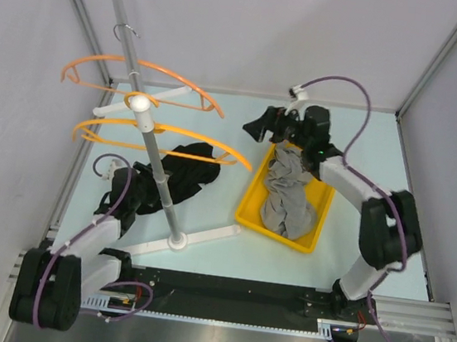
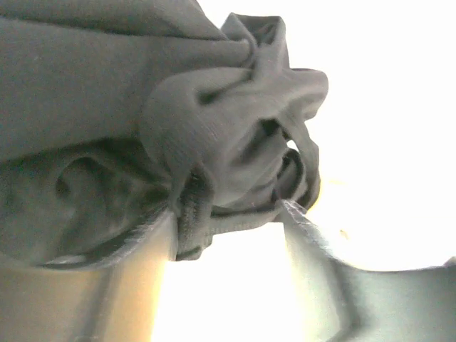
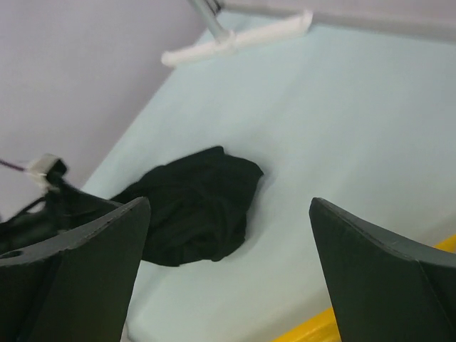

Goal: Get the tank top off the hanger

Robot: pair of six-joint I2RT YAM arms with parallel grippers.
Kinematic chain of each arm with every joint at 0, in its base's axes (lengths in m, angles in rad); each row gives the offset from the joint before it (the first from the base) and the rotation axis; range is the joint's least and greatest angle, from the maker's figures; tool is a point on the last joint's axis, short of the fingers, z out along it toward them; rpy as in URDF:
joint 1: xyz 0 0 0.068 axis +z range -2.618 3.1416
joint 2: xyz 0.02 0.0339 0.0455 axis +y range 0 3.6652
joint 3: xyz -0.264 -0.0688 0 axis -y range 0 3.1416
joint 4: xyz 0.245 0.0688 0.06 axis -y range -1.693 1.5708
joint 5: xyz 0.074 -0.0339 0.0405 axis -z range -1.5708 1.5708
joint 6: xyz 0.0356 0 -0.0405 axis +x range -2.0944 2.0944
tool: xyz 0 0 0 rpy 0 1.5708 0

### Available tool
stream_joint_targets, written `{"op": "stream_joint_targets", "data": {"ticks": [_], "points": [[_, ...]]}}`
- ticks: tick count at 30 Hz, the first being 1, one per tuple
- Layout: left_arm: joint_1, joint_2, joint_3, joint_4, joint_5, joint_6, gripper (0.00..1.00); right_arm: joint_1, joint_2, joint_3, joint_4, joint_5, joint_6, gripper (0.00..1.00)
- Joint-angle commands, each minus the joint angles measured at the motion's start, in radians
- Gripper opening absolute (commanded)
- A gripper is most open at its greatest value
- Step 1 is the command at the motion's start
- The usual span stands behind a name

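Note:
The black tank top [image 1: 187,170] lies crumpled on the table beside the rack pole, off the hanger. Two orange hangers [image 1: 109,59] hang bare on the rack at upper left. My left gripper [image 1: 132,197] sits at the garment's left edge. In the left wrist view its jaws [image 2: 228,214] stand apart, with the bunched fabric [image 2: 214,128] against the fingertips and a hem strand stretched across the gap. My right gripper [image 1: 263,124] hovers over the far end of the bin, open and holding nothing. The right wrist view shows its fingers [image 3: 228,203] wide apart and the tank top [image 3: 199,206] on the table beyond.
A yellow bin [image 1: 249,209] at centre right holds a grey garment [image 1: 287,199]. The rack's metal pole [image 1: 152,145] rises from a white cross base [image 1: 204,236], one foot of which shows in the right wrist view [image 3: 235,43]. Grey walls enclose the table.

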Motion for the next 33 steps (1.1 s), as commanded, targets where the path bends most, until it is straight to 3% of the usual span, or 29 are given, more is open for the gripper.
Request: {"op": "stream_joint_targets", "data": {"ticks": [1, 3, 5, 9, 15, 20, 21, 23, 26, 27, 28, 29, 33], "points": [[-0.005, -0.139, -0.032, -0.161, -0.059, -0.023, 0.75, 0.1, 0.186, 0.076, 0.124, 0.053, -0.002, 1.0], [-0.005, -0.225, -0.039, -0.256, -0.102, -0.026, 0.85, 0.144, 0.277, 0.117, 0.143, 0.067, 0.007, 1.0], [-0.005, -0.296, -0.029, -0.328, -0.131, -0.037, 0.88, 0.172, 0.352, 0.157, 0.117, 0.085, -0.008, 1.0], [-0.005, -0.371, -0.006, -0.488, -0.154, -0.048, 0.9, 0.23, 0.445, 0.179, 0.143, 0.078, 0.024, 1.0], [-0.005, -0.426, -0.009, -0.542, -0.151, -0.046, 0.9, 0.319, 0.521, 0.159, 0.196, 0.113, 0.094, 0.94], [-0.005, -0.463, -0.01, -0.572, -0.162, -0.037, 0.89, 0.404, 0.561, 0.157, 0.192, 0.168, 0.094, 0.76], [-0.005, -0.469, -0.012, -0.578, -0.158, -0.037, 0.89, 0.407, 0.568, 0.166, 0.155, 0.176, 0.093, 0.65], [-0.005, -0.489, -0.013, -0.583, -0.144, -0.035, 0.89, 0.414, 0.591, 0.198, 0.117, 0.18, 0.093, 0.56], [-0.005, -0.515, -0.033, -0.533, -0.069, -0.022, 0.88, 0.416, 0.584, 0.186, 0.072, 0.239, 0.091, 0.29], [-0.005, -0.522, -0.036, -0.525, -0.061, -0.023, 0.88, 0.398, 0.571, 0.17, 0.08, 0.272, 0.091, 0.13], [-0.005, -0.528, -0.039, -0.526, -0.018, -0.025, 0.88, 0.382, 0.556, 0.148, 0.101, 0.276, 0.114, 0.05], [-0.005, -0.538, -0.042, -0.529, -0.007, -0.026, 0.87, 0.364, 0.514, 0.095, 0.126, 0.271, 0.129, 0.0], [-0.005, -0.578, -0.058, -0.534, 0.046, -0.012, 0.86, 0.237, 0.394, 0.051, 0.175, 0.234, 0.139, 0.0]]}}
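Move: The right hand, empty and open, has the black tank top's middle about 29 cm to its left, 9 cm back towards the base and some 24 cm below. The yellow bin's middle is 8 cm to its right, 9 cm back and 23 cm below; the rack foot is 28 cm back, 25 cm left and 25 cm below. For the left hand, low beside the cloth, the tank top's middle is about 4 cm ahead, 6 cm right and 5 cm below. The right fingers pinch the tank top's near edge, the one facing the bin. They get there wide open in a swoop of about 22 cm down and 19 cm left, drawing back a little and tipping down some 20 degrees, then shut and start back to the right by about 3 cm. The left hand opens wide and backs off about 7 cm towards its base. ##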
